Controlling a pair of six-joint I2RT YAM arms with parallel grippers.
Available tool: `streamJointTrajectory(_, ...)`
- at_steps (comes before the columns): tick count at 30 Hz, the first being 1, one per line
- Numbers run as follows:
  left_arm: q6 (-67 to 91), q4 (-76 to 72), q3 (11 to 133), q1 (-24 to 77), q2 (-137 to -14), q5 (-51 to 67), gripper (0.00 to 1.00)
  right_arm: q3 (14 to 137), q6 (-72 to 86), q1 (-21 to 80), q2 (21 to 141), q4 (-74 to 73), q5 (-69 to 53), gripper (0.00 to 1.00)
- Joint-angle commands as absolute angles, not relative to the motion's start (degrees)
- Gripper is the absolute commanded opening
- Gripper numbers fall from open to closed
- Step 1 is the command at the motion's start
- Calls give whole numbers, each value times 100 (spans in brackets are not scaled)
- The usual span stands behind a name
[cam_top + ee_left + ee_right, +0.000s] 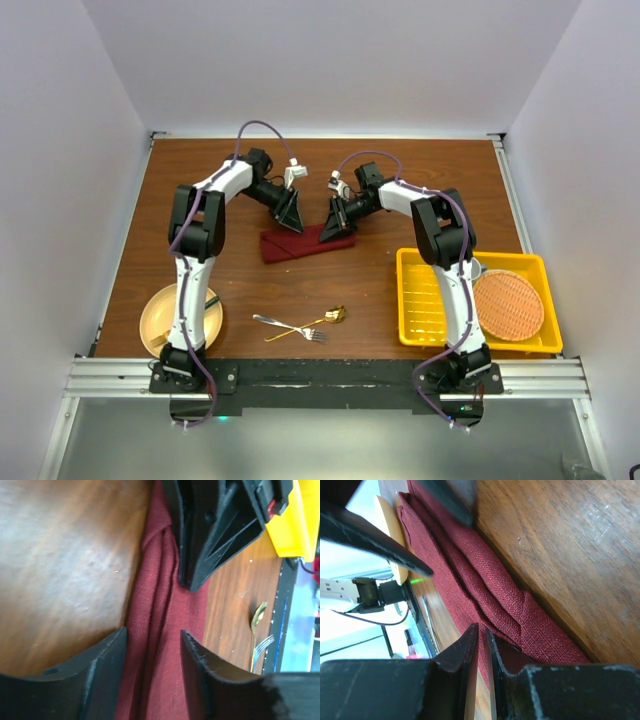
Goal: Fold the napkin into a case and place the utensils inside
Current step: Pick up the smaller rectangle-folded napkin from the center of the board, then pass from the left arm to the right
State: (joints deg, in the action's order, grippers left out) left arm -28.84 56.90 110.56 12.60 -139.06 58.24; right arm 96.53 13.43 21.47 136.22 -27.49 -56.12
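The maroon napkin (pixel 305 243) lies mid-table as a narrow strip with lengthwise folds. My left gripper (pixel 290 218) is down on its left part. In the left wrist view that gripper (pixel 153 632) is open, its jaws straddling the folds of the napkin (pixel 160 595) without pinching them. My right gripper (pixel 336 228) is at the strip's right end. In the right wrist view it (pixel 481 628) is shut on a thin edge layer of the napkin (pixel 485 580). The silver fork (pixel 283 324) and gold spoon (pixel 322 319) lie crossed near the front edge, away from both grippers.
A tan plate (pixel 160 322) holding dark-handled cutlery sits at the front left. At the front right a yellow tray (pixel 425 300) holds the round orange woven mat (pixel 508 303). The right arm's forearm passes over the tray's left part.
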Motion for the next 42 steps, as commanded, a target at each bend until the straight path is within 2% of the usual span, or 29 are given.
streamJointTrajectory(1,-3120,6003,10916,1397,-14238,5730,46,9378,817,2092,13737,-2786,-4122,17)
streamJointTrajectory(4,-3024,5951,10960,1397,-14308,5783,33,9317,826,2092,13702,-2742,-4113,17)
streamJointTrajectory(5,-2936,5907,10986,1397,-14326,5801,24,9308,826,2092,13693,-2733,-4113,17)
streamJointTrajectory(9,-2883,5687,10995,1397,-14195,5705,1,9281,835,2101,13632,-2716,-4139,17)
streamJointTrajectory(13,-3023,5336,10697,1406,-13783,5564,0,9351,853,2083,13272,-2663,-4534,23)
streamJointTrajectory(19,-3734,5256,10460,1441,-13360,5353,0,10060,923,1680,12631,-3014,-5607,44)
streamJointTrajectory(20,-3970,5265,10442,1459,-13316,5309,0,10220,810,1644,12612,-3206,-5729,50)
streamJointTrajectory(24,-4517,5274,10336,1547,-13114,5151,0,11194,414,1503,12735,-3734,-5748,66)
streamJointTrajectory(27,-4719,5133,10170,1582,-12894,5089,0,11547,-147,1503,12884,-3990,-5407,72)
streamJointTrajectory(33,-4957,4712,9721,1635,-12411,5036,0,12426,-975,1625,13552,-4613,-5212,79)
streamJointTrajectory(42,-5431,4570,9422,1723,-12024,5010,0,12121,-2083,2232,13579,-4799,-5352,81)
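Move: At the middle of the folded napkin's far edge, the left gripper stands open around the rolled layers, with the napkin's middle about 3 cm back, 2 cm right and 2 cm below. The right fingers still pinch the cloth; its middle lies some 3 cm left, 1 cm back and 1 cm below them. From the left hand, the gold spoon lies roughly 21 cm back and 2 cm right, the fork 22 cm back and 2 cm left. Closing on the far rolled layers near the napkin's middle, the left fingers settle about 1 cm back and down, then keep their pinch while rising some 2.5 cm and rolling, with a slight clockwise swing. The right fingers open and let go, retreat up and forward about 12 cm and 10 cm clear of the cloth, then ease partly back and down, rolling some 30 degrees. ##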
